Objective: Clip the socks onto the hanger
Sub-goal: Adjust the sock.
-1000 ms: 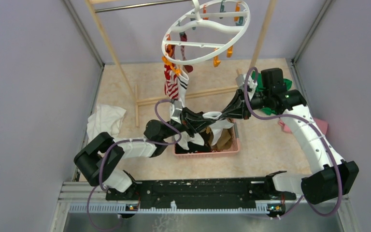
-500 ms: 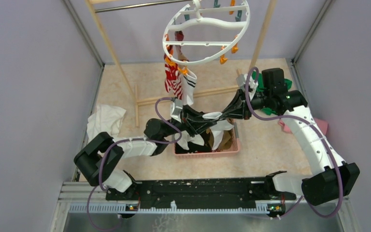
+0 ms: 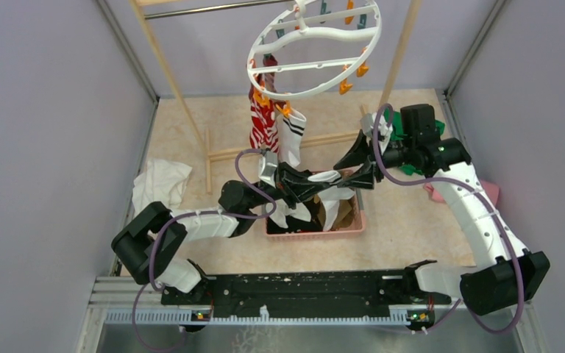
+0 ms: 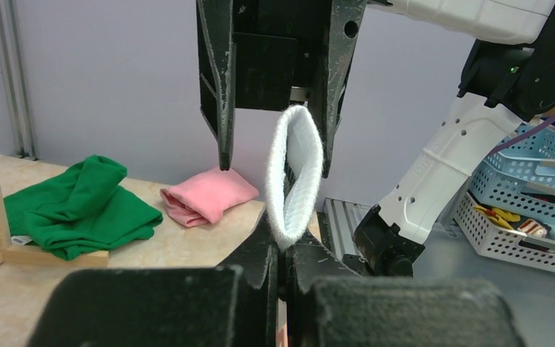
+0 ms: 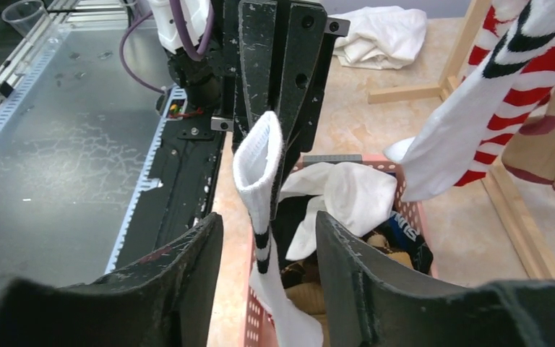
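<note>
The white round hanger (image 3: 324,33) hangs from the rail at the top. A red-and-white striped sock (image 3: 263,125) and a white sock with black bands (image 3: 293,140) hang from its pegs. Over the pink basket (image 3: 313,230), my left gripper (image 3: 315,182) is shut on the cuff of another white sock with black bands (image 5: 260,166); that sock trails down into the basket. My right gripper (image 5: 267,267) is open, one finger on each side of that sock. In the left wrist view the cuff (image 4: 294,177) stands up from my left gripper (image 4: 283,253).
More socks lie in the basket (image 5: 420,224). A green cloth (image 4: 72,210) and a pink cloth (image 4: 206,199) lie on the floor at the right. A white cloth (image 3: 160,184) lies at the left. The wooden rack's post (image 3: 169,66) and foot bar stand behind.
My right gripper has opened and let go of the sock's cuff. The left gripper keeps its hold. The hanger has swung, carrying the clipped socks a little to the right.
</note>
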Action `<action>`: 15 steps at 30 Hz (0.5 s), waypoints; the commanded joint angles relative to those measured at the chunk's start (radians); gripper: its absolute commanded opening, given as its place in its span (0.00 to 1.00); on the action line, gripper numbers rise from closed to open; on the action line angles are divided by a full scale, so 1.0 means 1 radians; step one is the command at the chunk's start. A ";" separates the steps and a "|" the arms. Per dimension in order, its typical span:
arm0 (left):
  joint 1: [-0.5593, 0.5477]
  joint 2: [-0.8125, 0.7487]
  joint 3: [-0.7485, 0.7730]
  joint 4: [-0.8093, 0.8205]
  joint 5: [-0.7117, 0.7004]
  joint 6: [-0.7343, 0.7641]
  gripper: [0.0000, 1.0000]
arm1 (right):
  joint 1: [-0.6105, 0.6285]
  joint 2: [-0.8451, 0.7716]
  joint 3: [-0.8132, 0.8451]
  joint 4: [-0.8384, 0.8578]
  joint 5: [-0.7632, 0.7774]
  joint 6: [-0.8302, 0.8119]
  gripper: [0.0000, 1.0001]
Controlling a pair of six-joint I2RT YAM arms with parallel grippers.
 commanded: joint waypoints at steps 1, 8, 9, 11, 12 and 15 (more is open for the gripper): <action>-0.002 -0.032 -0.008 0.334 0.019 0.048 0.00 | -0.012 -0.023 0.098 -0.059 0.052 -0.062 0.52; -0.001 -0.045 -0.015 0.273 0.047 0.095 0.00 | -0.070 0.017 0.311 -0.241 0.176 -0.228 0.71; -0.001 -0.052 -0.018 0.259 0.047 0.105 0.00 | -0.071 0.024 0.347 -0.270 0.210 -0.246 0.75; -0.001 -0.069 -0.025 0.234 0.044 0.124 0.00 | -0.071 0.044 0.398 -0.352 0.246 -0.327 0.80; -0.002 -0.076 -0.027 0.223 0.042 0.133 0.00 | -0.071 0.048 0.412 -0.367 0.254 -0.331 0.81; -0.002 -0.092 -0.029 0.191 0.036 0.155 0.00 | -0.082 0.060 0.439 -0.353 0.289 -0.308 0.81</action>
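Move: The free orange clip on the hanger rim, probably next for the opened right hand, is roughly 16 cm ahead, 1 cm right and 11 cm above it. The white sock cuff sits about 4 cm to its left, level ahead and just below; the already clipped white sock hangs about 10 cm ahead and 10 cm left at hand height. From the left hand, that clip is about 16 cm ahead, 7 cm right and 12 cm up. Upward first of all, by about 7 cm, with some 3 cm each forward and to the right, the right hand draws away from the white sock's cuff and towards the hanger ring. Its already parted fingers spread wider, nearly fully, while the wrist rolls some 20 degrees. The left hand stays almost in place, still pinching the cuff. ##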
